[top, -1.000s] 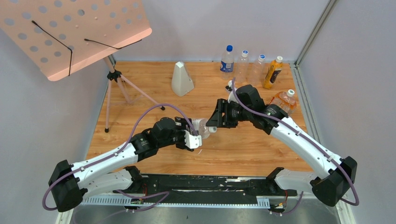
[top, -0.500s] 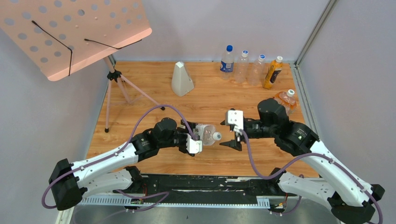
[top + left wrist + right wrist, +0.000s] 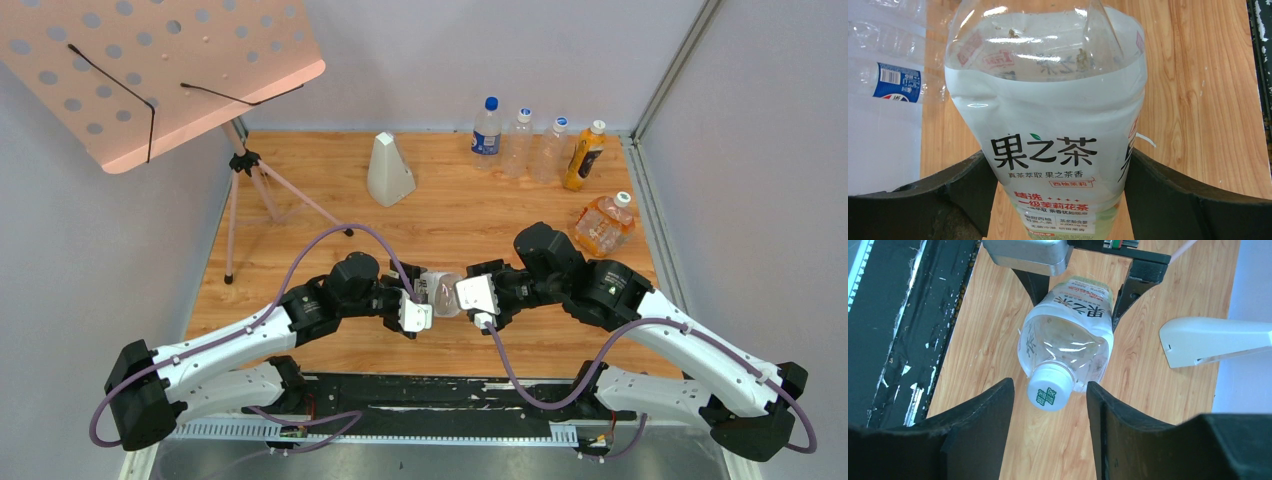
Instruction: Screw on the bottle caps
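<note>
The larger bottle [image 3: 440, 292] lies level above the table with its neck pointing right, and my left gripper [image 3: 422, 303] is shut on it. In the left wrist view its white label [image 3: 1048, 125] fills the space between both fingers [image 3: 963, 185]. A white bottle cap [image 3: 1050, 388] with green print sits on the neck. My right gripper [image 3: 1049, 392] is open, its fingertips flanking the cap with a gap on each side. The smaller, orange-labelled bottle [image 3: 603, 225] lies at the right with a white cap [image 3: 623, 199] on it.
Along the back edge stand a blue-labelled bottle [image 3: 487, 127], two clear bottles [image 3: 518, 135] and an orange juice bottle [image 3: 584, 155]. A white cone-shaped object [image 3: 389, 170] stands at back centre. A pink perforated stand [image 3: 150, 70] on a tripod occupies the left. A black rail [image 3: 450, 390] runs along the near edge.
My right gripper left the cap, swung out to the right, and has come back with its fingers around the cap. The left gripper and the bottle have moved slightly toward the near edge.
</note>
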`<state>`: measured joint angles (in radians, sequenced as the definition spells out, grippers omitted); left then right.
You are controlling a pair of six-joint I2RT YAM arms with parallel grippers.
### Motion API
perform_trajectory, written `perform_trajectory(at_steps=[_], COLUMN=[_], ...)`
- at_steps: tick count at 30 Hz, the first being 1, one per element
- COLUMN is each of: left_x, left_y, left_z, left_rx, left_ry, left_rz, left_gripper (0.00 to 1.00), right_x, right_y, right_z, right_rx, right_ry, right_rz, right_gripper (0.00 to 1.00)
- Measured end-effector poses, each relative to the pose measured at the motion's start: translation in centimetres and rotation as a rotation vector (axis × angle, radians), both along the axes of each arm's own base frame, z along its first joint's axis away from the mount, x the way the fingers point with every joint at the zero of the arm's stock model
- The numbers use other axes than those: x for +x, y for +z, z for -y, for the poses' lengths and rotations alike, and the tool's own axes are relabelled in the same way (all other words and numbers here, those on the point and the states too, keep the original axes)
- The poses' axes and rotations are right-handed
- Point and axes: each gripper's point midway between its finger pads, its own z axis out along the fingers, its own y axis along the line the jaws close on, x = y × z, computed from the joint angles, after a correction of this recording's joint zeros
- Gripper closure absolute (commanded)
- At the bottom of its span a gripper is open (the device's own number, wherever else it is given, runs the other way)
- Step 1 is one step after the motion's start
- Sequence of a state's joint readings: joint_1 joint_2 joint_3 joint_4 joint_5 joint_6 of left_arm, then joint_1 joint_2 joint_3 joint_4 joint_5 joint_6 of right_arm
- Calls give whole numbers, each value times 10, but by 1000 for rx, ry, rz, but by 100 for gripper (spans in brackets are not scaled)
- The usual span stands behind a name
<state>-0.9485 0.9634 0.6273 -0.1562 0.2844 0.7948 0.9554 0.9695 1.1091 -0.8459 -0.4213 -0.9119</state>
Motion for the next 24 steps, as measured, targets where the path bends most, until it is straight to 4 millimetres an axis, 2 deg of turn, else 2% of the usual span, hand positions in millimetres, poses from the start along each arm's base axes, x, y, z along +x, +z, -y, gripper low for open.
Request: perform_trajectory(at_steps=[6, 8, 11, 14, 19, 24], left_x=[0, 0, -1, -1, -1, 5], left_y=[0, 0, -1, -2, -5, -12], left_z=[0, 0, -1, -1, -4, -13], left_rx=[-1, -1, 5, 7, 21, 61], left_ry=[-2, -3, -2, 0, 7, 62], left_rz=[-1, -1, -5, -10, -16, -14], left_gripper=[100, 100, 100, 100, 100, 100], right_x=[-1, -1, 1, 3, 4, 19], right_y=[-7, -10, -11, -11, -17, -24], right_z=[-2, -3, -3, -3, -5, -16], right_rx=[-41, -54, -65, -69, -71, -66], right_ry=[22, 27, 25, 17, -61, -316], right_rz=[29, 36, 54, 62, -27, -270], right_gripper=[55, 60, 75, 99, 100, 100])
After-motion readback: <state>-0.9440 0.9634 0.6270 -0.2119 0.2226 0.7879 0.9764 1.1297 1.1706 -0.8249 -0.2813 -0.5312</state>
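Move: The white cap on the bottle neck lies just beyond the right fingertips, about 1 cm to the left and 1 cm below, level fore and aft. The bottle's gripped body is about 9 cm to the right hand's left and 7 cm below, also level fore and aft. The orange-label bottle stands roughly 20 cm ahead, 30 cm right and 12 cm lower. From the left hand, the cap is some 9 cm right, 6 cm up and about level fore and aft. Ease the right gripper about 1 cm down onto the cap and close its half-open fingers until they pinch it by the sides. Then roll the wrist some 25 degrees clockwise, looking along the fingers at the cap, while the hand drifts another 2 cm or so forward, left and down. Keep the left gripper's hold on the bottle, letting it shift 1–2 cm left and down near the end. ##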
